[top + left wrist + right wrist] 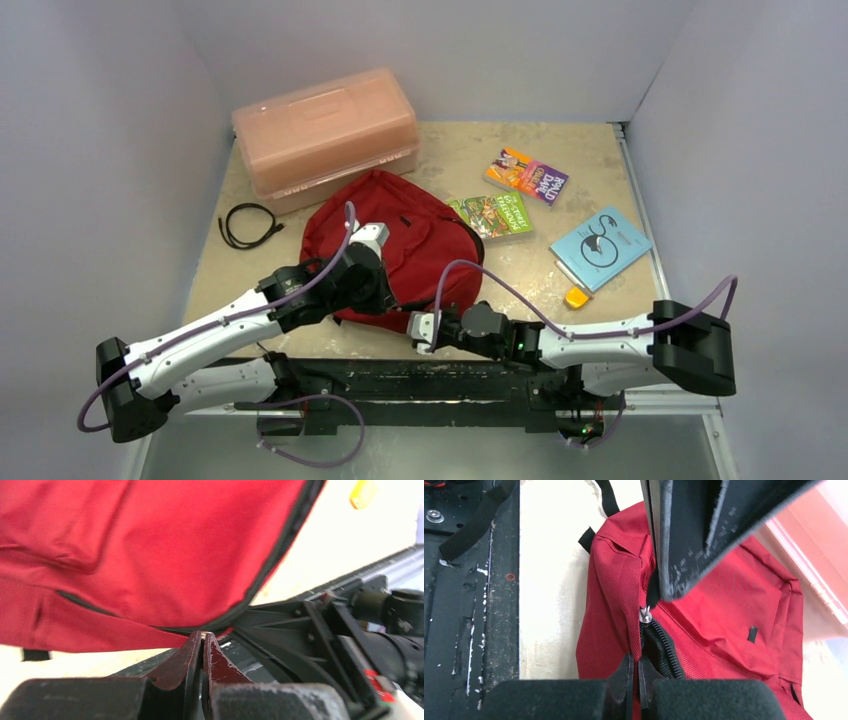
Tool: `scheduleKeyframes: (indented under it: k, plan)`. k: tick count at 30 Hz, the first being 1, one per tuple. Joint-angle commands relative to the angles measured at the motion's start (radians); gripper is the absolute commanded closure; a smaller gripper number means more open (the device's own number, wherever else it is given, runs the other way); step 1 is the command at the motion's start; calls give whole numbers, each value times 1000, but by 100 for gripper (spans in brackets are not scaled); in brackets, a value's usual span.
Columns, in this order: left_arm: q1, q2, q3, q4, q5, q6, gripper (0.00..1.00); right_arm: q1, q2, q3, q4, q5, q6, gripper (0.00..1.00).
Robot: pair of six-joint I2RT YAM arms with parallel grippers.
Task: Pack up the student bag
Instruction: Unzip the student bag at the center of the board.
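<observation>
The student bag (pixel 420 235) is dark red and lies flat in the middle of the table. Its black zipper (pixel 665 650) is partly open near the front edge. My left gripper (pixel 204 636) reaches over the bag's near edge and is shut on the zipper pull by the silver slider (pixel 644 614). My right gripper (pixel 636 660) comes in from the right at the same edge (pixel 412 322). It is shut on the red fabric lip (pixel 634 630) just beside the zipper. The inside of the bag is hidden.
A translucent orange-pink box (pixel 325 135) stands behind the bag. A black cable (pixel 248 225) lies at the left. To the right are two colourful books (pixel 527 175) (pixel 492 215), a blue book (pixel 600 247) and a small orange item (pixel 576 296). The black base rail (pixel 420 375) runs along the near edge.
</observation>
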Motion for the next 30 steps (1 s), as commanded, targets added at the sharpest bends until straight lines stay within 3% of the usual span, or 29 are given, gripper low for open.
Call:
scheduleKeyframes:
  k: [1, 5, 12, 23, 30]
  plan:
    - [-1, 15, 42, -124, -197, -89, 100, 3, -66, -25, -4, 43, 68, 100]
    - [31, 51, 28, -199, -303, -146, 100, 3, -98, -35, -66, 59, 159, 100]
    - [215, 108, -19, -226, -305, -131, 100, 3, -174, -76, -89, 65, 217, 100]
    - [266, 133, -31, -406, -444, -246, 100, 3, -151, -75, -73, 78, 217, 100]
    - [299, 138, -78, -430, -422, -310, 100, 1, -158, -86, -53, 46, 250, 100]
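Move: The left hand already holds the zipper pull. The closed end of the zipper, where it is taken, lies about 11 cm to its left, 5 cm ahead and 9 cm below. The bag's middle is some 12 cm ahead, 2 cm left and 10 cm below; a black strap tab sits roughly 15 cm left, 5 cm back and 14 cm down. From the right hand, pinching the bag's edge, the pull is about 4 cm to the left, level ahead, 1 cm higher. Keeping its pinch on the zipper pull, the left hand drags it along the track towards the closed end, about 10 cm left while sinking some 7 cm, first also going 4 cm forward; it slows midway and turns roughly 35 degrees counter-clockwise. The right hand keeps the bag's edge pinched as a hold against the pull, easing about 2 cm to the right early on and tilting some 10 degrees. ##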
